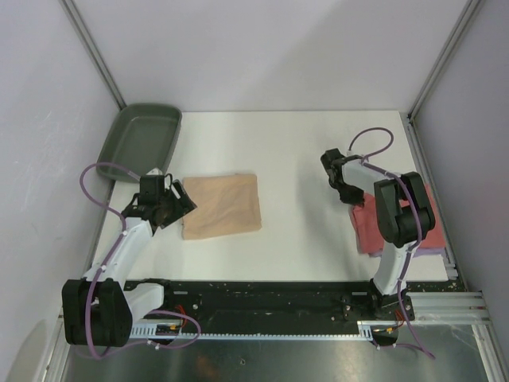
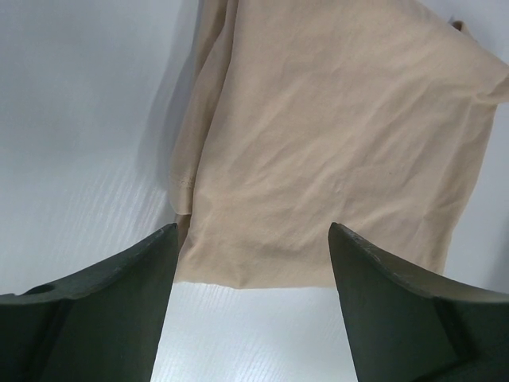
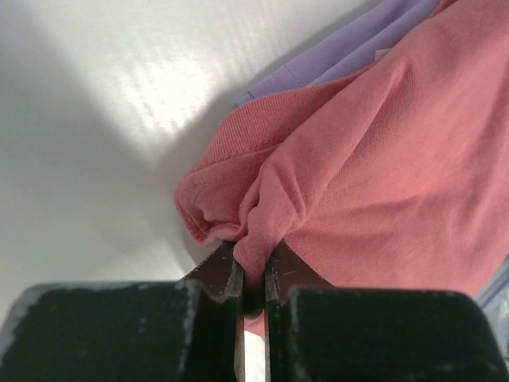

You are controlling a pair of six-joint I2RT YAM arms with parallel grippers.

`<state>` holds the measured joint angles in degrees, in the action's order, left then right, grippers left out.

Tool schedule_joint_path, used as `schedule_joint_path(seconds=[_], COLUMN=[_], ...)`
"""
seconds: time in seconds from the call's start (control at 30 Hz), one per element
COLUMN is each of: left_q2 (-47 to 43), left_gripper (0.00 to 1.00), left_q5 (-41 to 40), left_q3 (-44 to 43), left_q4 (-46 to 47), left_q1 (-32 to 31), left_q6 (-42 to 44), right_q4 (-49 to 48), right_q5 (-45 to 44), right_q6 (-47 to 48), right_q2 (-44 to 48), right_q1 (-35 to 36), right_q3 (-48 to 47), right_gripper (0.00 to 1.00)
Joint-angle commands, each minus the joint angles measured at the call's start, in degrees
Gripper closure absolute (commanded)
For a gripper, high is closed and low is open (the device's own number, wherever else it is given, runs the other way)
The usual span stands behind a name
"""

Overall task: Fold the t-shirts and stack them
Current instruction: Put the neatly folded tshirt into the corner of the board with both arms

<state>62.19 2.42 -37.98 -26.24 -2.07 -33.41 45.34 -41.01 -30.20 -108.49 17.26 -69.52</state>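
A tan t-shirt [image 1: 222, 205] [image 2: 334, 135] lies folded into a rectangle left of the table's middle. My left gripper [image 1: 176, 204] [image 2: 253, 263] hovers at its left edge, jaws wide open with nothing between them. At the right side lies a coral-red t-shirt [image 1: 370, 227] [image 3: 382, 159] on top of a lavender t-shirt [image 3: 350, 56] [image 1: 429, 250]. My right gripper [image 1: 351, 193] [image 3: 253, 267] is shut on a bunched fold at the red shirt's corner. In the top view the right arm hides much of that pile.
A dark green tray [image 1: 141, 139] leans at the back left corner, close behind the left arm. Metal frame posts and walls bound the white table [image 1: 294, 159] on the left, back and right. The black base rail [image 1: 262, 298] runs along the near edge.
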Motion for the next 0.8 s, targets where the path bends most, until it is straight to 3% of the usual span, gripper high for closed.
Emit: schedule_joint_path(seconds=[0.0, 0.23, 0.53, 0.6, 0.7, 0.77], left_q2=[-1.02, -0.71, -0.09, -0.17, -0.73, -1.32], left_gripper=[0.2, 0.2, 0.2, 0.2, 0.2, 0.2], left_q5=[1.03, 0.95, 1.3, 1.63, 2.11, 1.64], left_q3=[-1.04, -0.81, -0.55, -0.31, 0.44, 1.02], left_q4=[1.18, 1.15, 1.34, 1.31, 1.28, 1.17], left_q1=[0.4, 0.4, 0.4, 0.4, 0.4, 0.4], left_q6=[1.07, 0.93, 0.52, 0.25, -0.7, -1.68], right_q4=[-2.37, -3.14, -3.91, -3.61, -5.41, -7.5], right_q5=[8.02, 13.69, 21.52, 23.31, 24.46, 25.74], right_q6=[-4.03, -8.47, -13.15, -12.83, -10.57, -8.45], right_q2=[2.84, -0.96, -13.79, -15.99, -15.08, -12.29], right_q1=[2.62, 5.97, 6.6, 6.77, 7.71, 8.45], right_q3=[-4.79, -12.67, -29.58, -32.62, -33.59, -32.79], right_gripper=[1.0, 1.0, 0.98, 0.85, 0.55, 0.43])
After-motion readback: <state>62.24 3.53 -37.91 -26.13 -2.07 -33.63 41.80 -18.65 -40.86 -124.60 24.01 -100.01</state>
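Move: The right hand already pinches the far left corner of the red t-shirt, whose middle lies about 17 cm to its right and 8 cm back, just below the fingers. The bare patch it is taken to is some 12 cm ahead and 17 cm left. The tan t-shirt's middle is roughly 51 cm left and 1 cm back. From the left hand, that bare patch lies about 49 cm right, 18 cm ahead and 7 cm lower. Leftward and forward, roughly 17 cm and 12 cm, the right hand drags the red t-shirt by its pinched corner onto the bare board, rising slightly midway and sinking again. The wrist turns some 30 degrees, so the fingers swing from slanting right to nearly straight down. They open about halfway at the end, the bunched corner still between them. ##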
